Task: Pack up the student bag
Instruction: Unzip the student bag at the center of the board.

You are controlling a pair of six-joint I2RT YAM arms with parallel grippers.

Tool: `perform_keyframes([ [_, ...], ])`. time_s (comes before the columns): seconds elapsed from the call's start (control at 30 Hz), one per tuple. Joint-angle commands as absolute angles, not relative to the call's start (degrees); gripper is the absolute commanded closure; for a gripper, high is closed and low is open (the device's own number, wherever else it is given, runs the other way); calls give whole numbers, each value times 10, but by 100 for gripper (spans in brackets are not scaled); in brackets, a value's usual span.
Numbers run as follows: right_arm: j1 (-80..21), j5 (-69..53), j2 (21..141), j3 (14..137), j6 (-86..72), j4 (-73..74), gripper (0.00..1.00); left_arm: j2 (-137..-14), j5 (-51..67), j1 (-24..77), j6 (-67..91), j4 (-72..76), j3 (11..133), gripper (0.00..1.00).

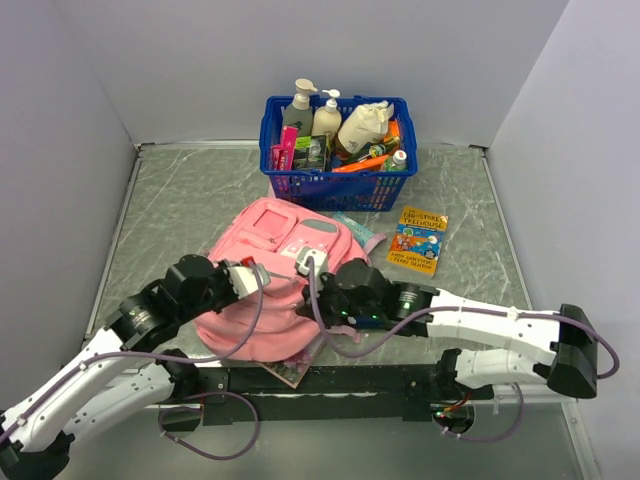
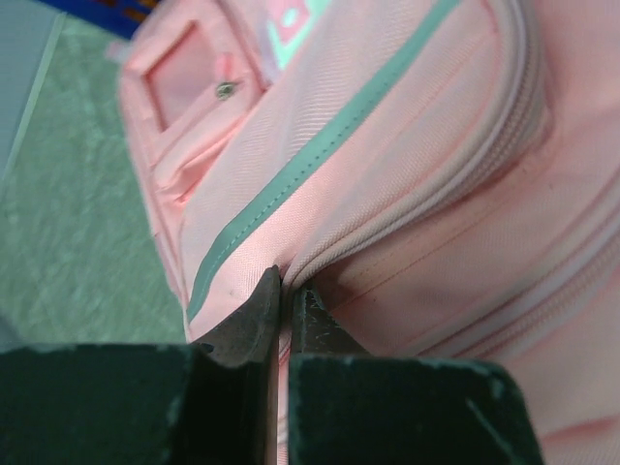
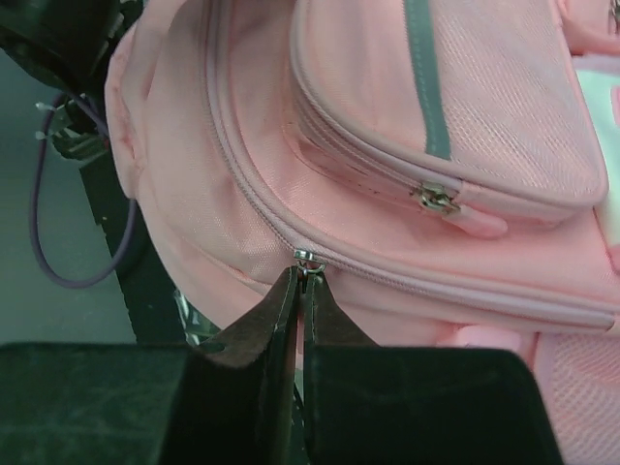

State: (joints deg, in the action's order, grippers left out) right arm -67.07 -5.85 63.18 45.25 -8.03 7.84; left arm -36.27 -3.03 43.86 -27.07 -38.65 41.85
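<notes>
The pink student bag [image 1: 270,300] lies flat in the middle of the table, its front pockets facing up. At the bag's left side, my left gripper [image 2: 286,283] is shut, pinching a fold of pink fabric beside a zip seam [image 2: 407,208]. In the top view this gripper [image 1: 262,272] rests on the bag. My right gripper [image 3: 302,274] is shut on the pull of the main zip, right under the metal slider [image 3: 306,258]. From above it [image 1: 308,264] sits on the bag's middle. The front pocket's zip pull [image 3: 436,199] lies free.
A blue basket [image 1: 385,185] full of bottles and small items stands behind the bag. A colourful book [image 1: 418,241] lies to the bag's right. A thin booklet [image 1: 290,371] pokes out from under the bag's near edge. Grey walls close off three sides.
</notes>
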Motion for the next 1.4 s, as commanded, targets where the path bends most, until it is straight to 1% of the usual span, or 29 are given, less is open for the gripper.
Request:
perform_keyframes([
  [0.0, -692, -104, 683, 554, -45, 58, 100, -349, -100, 411, -253, -314, 506, 99],
  [0.1, -688, -71, 721, 590, -10, 66, 100, -339, -84, 389, -274, -380, 558, 99],
  [0.2, -665, -74, 756, 619, 19, 64, 100, -338, -62, 378, -295, -475, 621, 99],
  [0.23, -646, -81, 765, 627, 30, 64, 100, -339, -34, 374, -304, -502, 654, 99],
  [0.27, -638, -93, 782, 633, 34, 62, 100, -344, -17, 374, -314, -564, 672, 99],
  [0.37, -602, -112, 815, 663, 53, 60, 100, -350, 43, 364, -323, -655, 728, 99],
  [0.47, -578, -124, 849, 707, 78, 79, 100, -345, 80, 352, -310, -676, 749, 99],
  [0.6, -563, -113, 870, 738, 101, 91, 100, -337, 129, 349, -291, -651, 709, 99],
  [0.63, -563, -108, 869, 737, 105, 91, 100, -340, 141, 349, -285, -639, 678, 99],
  [0.7, -561, -105, 863, 720, 110, 90, 100, -353, 166, 349, -258, -589, 631, 99],
  [0.8, -558, -105, 835, 673, 109, 77, 100, -384, 194, 349, -264, -532, 582, 99],
  [0.93, -553, -105, 783, 603, 103, 55, 100, -419, 195, 349, -294, -478, 535, 99],
  [1.07, -551, -108, 749, 549, 94, 49, 100, -439, 180, 349, -275, -426, 491, 99],
  [1.2, -549, -118, 716, 517, 82, 40, 100, -447, 166, 349, -263, -389, 449, 99],
  [1.37, -551, -144, 689, 495, 48, 29, 100, -460, 169, 349, -212, -351, 429, 99],
])
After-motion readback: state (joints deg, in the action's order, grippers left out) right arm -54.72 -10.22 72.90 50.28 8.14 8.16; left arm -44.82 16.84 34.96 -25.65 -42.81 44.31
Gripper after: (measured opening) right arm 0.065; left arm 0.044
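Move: Both hands already hold the raised student bag: the left pinches the front pocket's edge, and the bag's middle lies about 10 cm to its right, 4 ahead and 8 below. The right holds the main zipper pull, with that middle some 8 cm ahead, 5 left and 8 below. From the right hand, about 16 cm lower, the teal book lies roughly 16 ahead, 11 right, and the pencil case 3 back, 19 right. Keep both pinches shut and swing the student bag with both arms. Lift the left gripper about 10 cm while drawing it left and back, then lower it past its starting height and rightward, tipping its fingers some 15 degrees further down. Carry the right gripper about 10 cm forward, with left and up, then bring it down and back right, still holding the zipper pull. ##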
